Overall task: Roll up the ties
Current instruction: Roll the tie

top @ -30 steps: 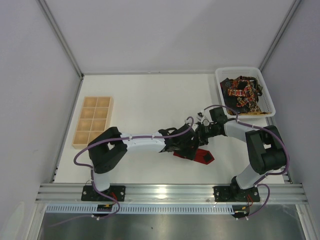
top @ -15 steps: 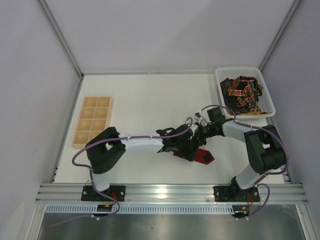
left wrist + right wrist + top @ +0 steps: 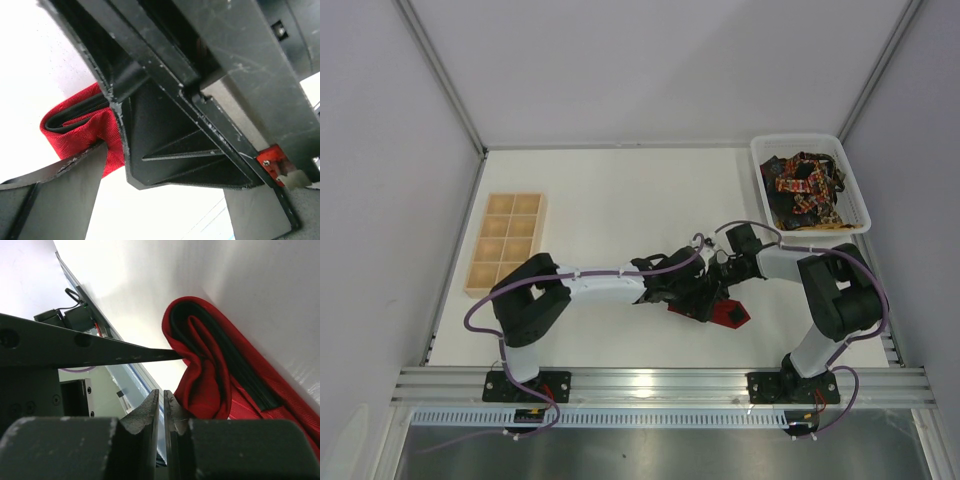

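Observation:
The plain red tie (image 3: pixel 728 314) lies on the white table as a loose, flattened roll, its dark lining showing in the folds (image 3: pixel 215 375). My left gripper (image 3: pixel 703 299) stands wide open over it. One finger (image 3: pixel 55 200) rests against the red fabric (image 3: pixel 75 125) and the other is at the far side. My right gripper (image 3: pixel 722 279) sits right beside the roll, shut, with nothing between its fingertips (image 3: pixel 162 399). Its body fills the gap between the left fingers in the left wrist view. Dark patterned ties (image 3: pixel 806 186) lie piled in a white basket.
The white basket (image 3: pixel 760 165) stands at the back right corner. A wooden compartment tray (image 3: pixel 506 241) lies at the left. Both arms meet in the middle, close to the table's front edge and its metal rail (image 3: pixel 660 380).
My left gripper has opened a little wider around the red tie. My right gripper has shifted slightly toward the table's front edge, closer to the left gripper, still shut.

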`<action>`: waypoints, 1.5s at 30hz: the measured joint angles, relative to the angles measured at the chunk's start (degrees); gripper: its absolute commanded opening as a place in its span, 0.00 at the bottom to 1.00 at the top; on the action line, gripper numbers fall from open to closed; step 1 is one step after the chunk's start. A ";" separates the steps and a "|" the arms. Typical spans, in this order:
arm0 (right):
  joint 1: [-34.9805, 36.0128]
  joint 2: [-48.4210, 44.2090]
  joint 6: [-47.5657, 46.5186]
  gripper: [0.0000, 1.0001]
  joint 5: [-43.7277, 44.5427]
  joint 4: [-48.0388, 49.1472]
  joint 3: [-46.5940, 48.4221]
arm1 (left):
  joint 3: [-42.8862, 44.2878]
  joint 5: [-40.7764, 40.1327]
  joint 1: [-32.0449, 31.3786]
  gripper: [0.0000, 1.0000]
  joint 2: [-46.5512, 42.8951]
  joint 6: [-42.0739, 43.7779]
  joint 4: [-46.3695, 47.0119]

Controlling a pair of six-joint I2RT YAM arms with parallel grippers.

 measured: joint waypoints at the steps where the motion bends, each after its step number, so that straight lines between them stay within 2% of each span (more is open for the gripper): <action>1: 0.00 0.00 0.00 0.13 0.13 0.13 -0.17 | 0.00 0.00 0.04 0.95 0.00 -0.04 0.02; 19: -1.46 0.44 0.07 0.13 2.08 2.89 -2.03 | -0.98 1.25 0.59 0.95 -1.05 0.07 0.96; 32: -2.14 1.42 0.04 0.13 0.90 4.07 -2.23 | -1.05 3.04 2.49 0.94 -4.42 2.10 -3.28; 35: -2.25 1.42 0.02 0.13 0.76 4.04 -2.23 | -1.64 4.37 3.87 0.91 -6.69 3.17 -3.54; 40: -2.47 1.42 -0.04 0.13 0.70 3.98 -2.23 | -6.14 9.97 10.78 0.74 -11.58 5.01 -1.75; 41: -2.54 1.42 -0.04 0.13 0.70 3.98 -2.23 | -6.91 10.95 11.98 0.67 -11.93 5.31 -1.38; 45: -2.93 1.42 -0.15 0.12 0.50 4.00 -2.23 | -9.81 15.61 16.41 0.59 -11.69 5.75 1.14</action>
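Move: The tie's folded end lies some 3 cm to the left of my left hand and 2 cm ahead, about 1 cm below the finger point; the tie's unrolled part lies about 6 cm to this hand's right, 2 cm nearer me and 3 cm lower. From my right hand, whose fingers reach across the left gripper, the folded end is roughly 2 cm ahead, 1 cm left and 2 cm down. I settle my nearly shut right fingers about 1.5 cm down onto the folded end and keep them there. My left hand, fingers wide, eases up slowly, comes free of the fold, then swings quickly left and forward, about 8 cm in all, to just off the tie's left end. It dips about a centimetre at the last, fingers closing partway and tilting some 10 degrees flatter towards the tie. ##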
